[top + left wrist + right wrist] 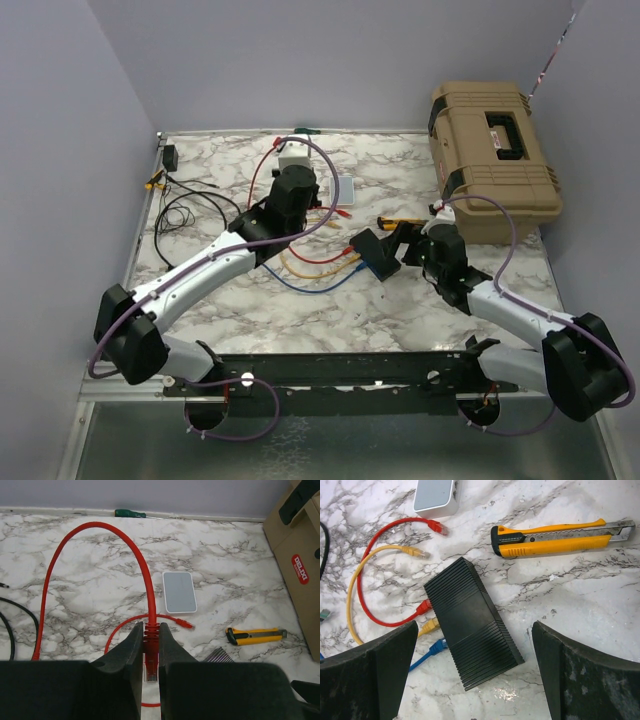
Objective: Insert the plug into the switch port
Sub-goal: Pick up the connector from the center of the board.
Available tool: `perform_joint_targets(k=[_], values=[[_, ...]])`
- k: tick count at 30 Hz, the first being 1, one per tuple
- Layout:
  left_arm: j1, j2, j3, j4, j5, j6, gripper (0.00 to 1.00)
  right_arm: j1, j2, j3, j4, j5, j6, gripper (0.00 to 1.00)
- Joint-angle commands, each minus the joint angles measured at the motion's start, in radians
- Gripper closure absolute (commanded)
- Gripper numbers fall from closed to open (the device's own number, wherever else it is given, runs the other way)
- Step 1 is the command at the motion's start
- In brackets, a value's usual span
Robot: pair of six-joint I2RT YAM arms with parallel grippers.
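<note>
My left gripper (150, 630) is shut on the red plug (150, 665), which sits upright between the fingers, its boot at the fingertips. Its red cable (95, 526) arches away to the left. In the top view this gripper (300, 192) hovers left of the switch (375, 252). The switch (470, 622) is a flat black ribbed box lying on the marble. Red, yellow and blue plugs sit in its left edge. My right gripper (474, 630) hangs above it, open wide, with one finger on each side and nothing held.
A yellow utility knife (555, 535) lies just beyond the switch. A small grey-white box (179, 592) is near loose red (436, 526) and yellow (417, 553) cable ends. A tan toolbox (493, 160) stands at the back right, black cables (185, 210) and an adapter (170, 157) at the left.
</note>
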Motion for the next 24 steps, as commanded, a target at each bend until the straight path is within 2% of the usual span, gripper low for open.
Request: perform_joint_targets(k=[1,7,14,18,22,24], values=[[-0.059,-0.123,-0.002,-0.224,-0.126,-0.07,1.0,0.006,-0.027,-0.013,0.011,-0.035,-0.013,0.0],[-0.135,-0.156,0.005,-0.384,-0.065,-0.183,1.0,0.006,-0.025,-0.012,0.015,-0.047,-0.011,0.0],[-0.243,-0.062,0.005,-0.395,-0.001,-0.277,1.0,0.006,-0.013,-0.009,0.015,-0.043,-0.011,0.0],[-0.268,0.012,-0.044,-0.302,-0.002,-0.286,1.0,0.006,-0.012,-0.009,0.013,-0.037,-0.014,0.0],[-0.265,0.106,-0.08,-0.17,-0.004,-0.282,0.89,0.006,-0.014,-0.009,0.009,-0.028,-0.013,0.0],[-0.262,0.173,-0.064,-0.131,0.008,-0.264,0.88,0.005,-0.015,-0.01,0.011,-0.025,-0.011,0.0]])
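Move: The left gripper already holds the red cable's plug high over the table. The black switch it is taken to lies about 14 cm to its right, some 3 cm back and 26 cm below, with three plugs in its left side, about 4 cm left of its middle. The yellow knife lies about 6 cm ahead and 20 cm right, the white box 14 cm ahead and 7 cm right. From the right gripper, the switch is about 4 cm ahead, 4 cm left and 8 cm below. Keep the left fingers shut on the red plug and draw the gripper back about 10 cm, lifting a little at first. Then swing it to the right and sink, ending some 10 cm lower than it began, on its way to the switch's plugged side; tip the fingers down by roughly 15 to 20 degrees as you go. ##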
